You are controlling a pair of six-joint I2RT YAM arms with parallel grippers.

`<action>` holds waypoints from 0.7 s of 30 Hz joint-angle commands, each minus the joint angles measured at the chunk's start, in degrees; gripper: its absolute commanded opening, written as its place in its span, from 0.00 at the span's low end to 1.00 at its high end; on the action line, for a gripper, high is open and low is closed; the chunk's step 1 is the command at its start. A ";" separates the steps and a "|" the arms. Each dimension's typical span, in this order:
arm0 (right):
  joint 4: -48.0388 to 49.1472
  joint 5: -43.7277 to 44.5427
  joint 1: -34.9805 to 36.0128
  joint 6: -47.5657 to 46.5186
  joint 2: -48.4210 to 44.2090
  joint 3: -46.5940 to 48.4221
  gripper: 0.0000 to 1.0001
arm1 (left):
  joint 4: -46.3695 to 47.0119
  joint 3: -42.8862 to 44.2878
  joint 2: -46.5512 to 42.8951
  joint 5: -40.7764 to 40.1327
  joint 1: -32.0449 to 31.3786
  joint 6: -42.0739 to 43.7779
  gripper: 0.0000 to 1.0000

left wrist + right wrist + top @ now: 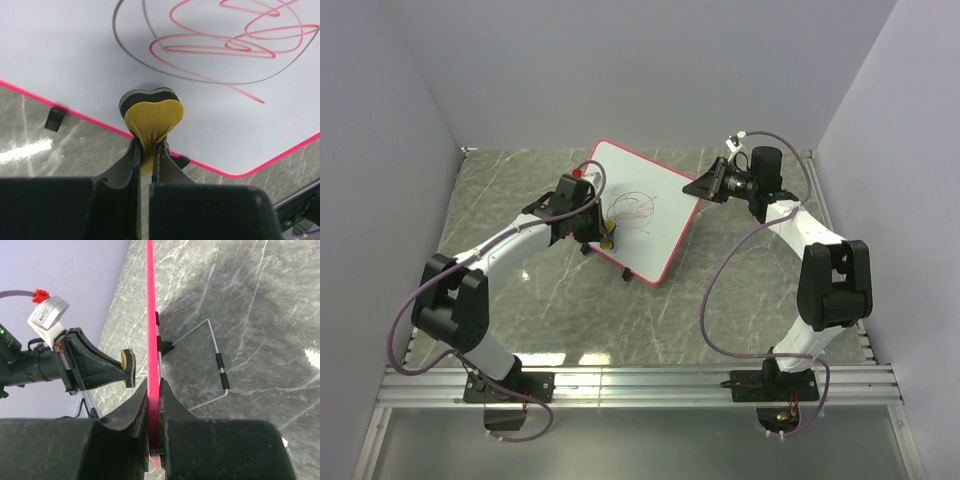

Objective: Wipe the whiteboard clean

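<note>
The whiteboard (642, 208), white with a thin pink-red frame, stands tilted on the marble table, with red and grey scribbles (225, 42) on its face. My left gripper (603, 236) is shut on a small yellow eraser (151, 116) with a black felt face, held at the board's lower edge, just below the scribbles. My right gripper (705, 187) is shut on the board's right edge (152, 390), seen edge-on in the right wrist view. The left gripper and eraser (127, 367) show left of the board there.
A wire stand (218, 367) with black sleeves props the board from behind. Two small black feet (55, 119) sit under its lower edge. Grey walls close in the table at left, back and right. A metal rail (640, 385) runs along the near edge.
</note>
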 commanded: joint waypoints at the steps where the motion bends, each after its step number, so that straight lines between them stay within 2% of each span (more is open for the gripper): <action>1: -6.24 7.79 0.17 -4.32 -2.37 -3.95 0.00 | 2.45 2.31 1.67 2.30 -1.35 1.55 0.00; 10: -7.47 8.76 2.28 -4.85 -3.25 -7.30 0.00 | 12.20 -1.91 6.77 7.39 -6.54 1.99 0.00; 21: -11.51 9.55 2.90 -6.35 -1.50 -4.49 0.00 | 12.22 5.65 11.87 12.85 -11.64 0.67 0.00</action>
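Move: Below and to the right of the left hand, which holds the yellow eraser, is the tail of the red scribble, about 9 cm to the right, level in reach, some 4 cm lower. The scribble's middle is 6 cm ahead and 6 cm right, at hand height; the board's near right corner is about 10 cm back, 12 cm right and 9 cm down. From the right hand, gripping the board's right edge, the tail is roughly 9 cm back, 10 cm left and 11 cm lower. Carrying the still-pinched eraser about 9 cm to the right and slightly back, the left hand moves across the board's lower part to the scribble's tail, sinking some 3 cm onto the board, then rising a little while turning about 15 degrees clockwise. The right hand keeps its pinch on the board's edge, easing back just over 1 cm. ##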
